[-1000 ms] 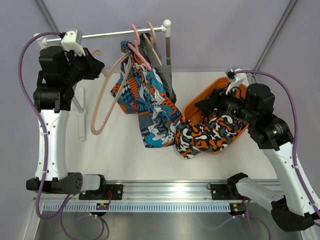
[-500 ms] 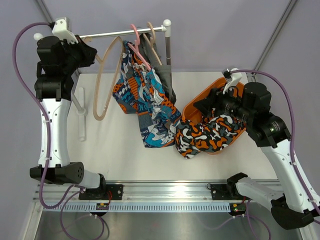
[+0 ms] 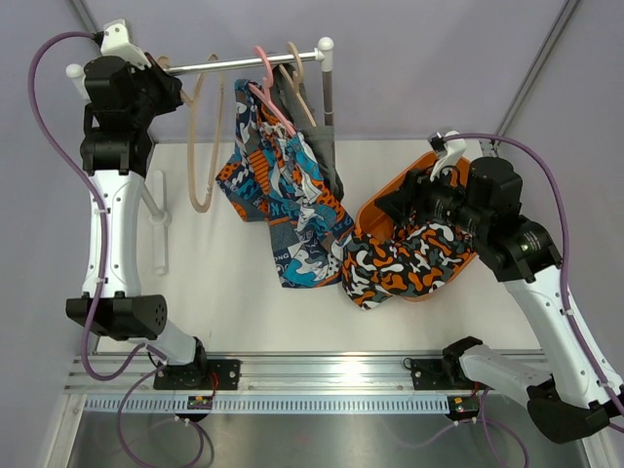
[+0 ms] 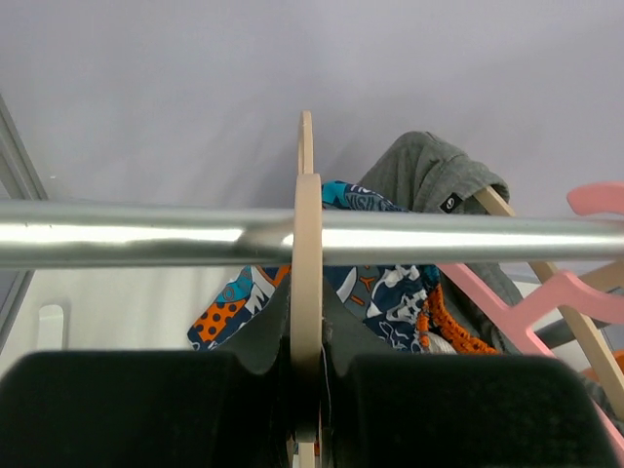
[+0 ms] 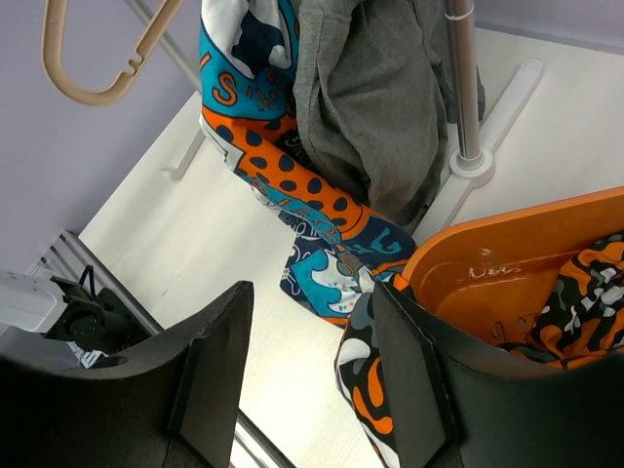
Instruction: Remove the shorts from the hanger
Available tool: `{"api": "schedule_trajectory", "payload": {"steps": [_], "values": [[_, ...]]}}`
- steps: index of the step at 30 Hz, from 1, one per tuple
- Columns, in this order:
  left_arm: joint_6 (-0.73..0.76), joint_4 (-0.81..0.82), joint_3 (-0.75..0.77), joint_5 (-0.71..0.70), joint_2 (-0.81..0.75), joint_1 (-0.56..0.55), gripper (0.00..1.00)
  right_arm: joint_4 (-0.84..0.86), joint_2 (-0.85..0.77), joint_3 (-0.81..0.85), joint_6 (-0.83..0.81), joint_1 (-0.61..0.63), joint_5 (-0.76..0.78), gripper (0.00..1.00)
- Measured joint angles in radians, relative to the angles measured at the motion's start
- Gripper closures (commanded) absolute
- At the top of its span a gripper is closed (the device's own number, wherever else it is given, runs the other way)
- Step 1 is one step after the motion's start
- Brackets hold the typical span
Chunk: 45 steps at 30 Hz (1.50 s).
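My left gripper point(image 3: 168, 86) is shut on the hook of a bare beige hanger point(image 3: 200, 146), up at the metal rail point(image 3: 244, 64). In the left wrist view the hanger's hook point(image 4: 307, 224) crosses the rail point(image 4: 127, 234), pinched between my fingers. The blue-orange patterned shorts point(image 3: 283, 195) hang from a pink hanger point(image 3: 265, 73). Behind them the dark grey shorts point(image 3: 330, 146) hang on a wooden hanger point(image 3: 297, 73). The camouflage shorts point(image 3: 400, 263) lie draped over the rim of an orange bin point(image 3: 369, 216). My right gripper point(image 5: 312, 292) hovers open and holds nothing above that bin point(image 5: 487, 258).
The rack's upright post point(image 3: 328, 88) stands right of the hanging shorts, on a white foot point(image 5: 473, 166). A second white foot point(image 3: 159, 234) lies at the left. The bin fills the right of the table; the arms' bases and a rail run along the near edge.
My left arm has swung up and back, carrying the beige hanger from a slanted hang over the table to the rail. The right arm has barely moved.
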Motion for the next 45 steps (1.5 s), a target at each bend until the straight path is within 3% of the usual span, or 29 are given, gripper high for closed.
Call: {"api": "schedule_trajectory", "payload": {"steps": [12,17,31,45], "values": [[-0.001,-0.016,0.038,-0.054,0.052,0.000,0.99,0.026,0.013,0.000,0.000,0.010,0.001,0.41],[-0.005,-0.044,0.058,-0.104,0.059,0.000,0.74,0.026,0.013,0.000,0.000,0.015,0.001,0.40],[-0.014,-0.040,-0.076,-0.239,-0.066,0.000,0.35,0.025,0.012,0.000,0.000,0.022,0.009,0.41],[-0.011,0.023,-0.229,-0.310,-0.475,-0.079,0.34,-0.006,-0.027,-0.010,-0.007,0.026,0.040,0.40]]}}
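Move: The bare wooden hanger is already pinched by the left hand near its neck. The rail it belongs on runs about 4 cm ahead of that hand and some 4 cm above. On the rail, the pink hanger is roughly 6 cm ahead and 18 cm to the right, the grey garment's hanger 7 ahead and 25 right, and the left corner cap 3 ahead and 23 left. From the right hand, the same spot on the rail lies about 27 cm ahead, 45 left and 13 up. The wooden hanger, its hook already over the rail, is eased about 1.5 cm farther forward and slightly down by the left hand. The fingers then open to let go as the hand slides some 4 cm left, turning about 15 degrees counter-clockwise, before it draws straight back from the rail about 17 cm while rising 10, fingertips tilting up. ##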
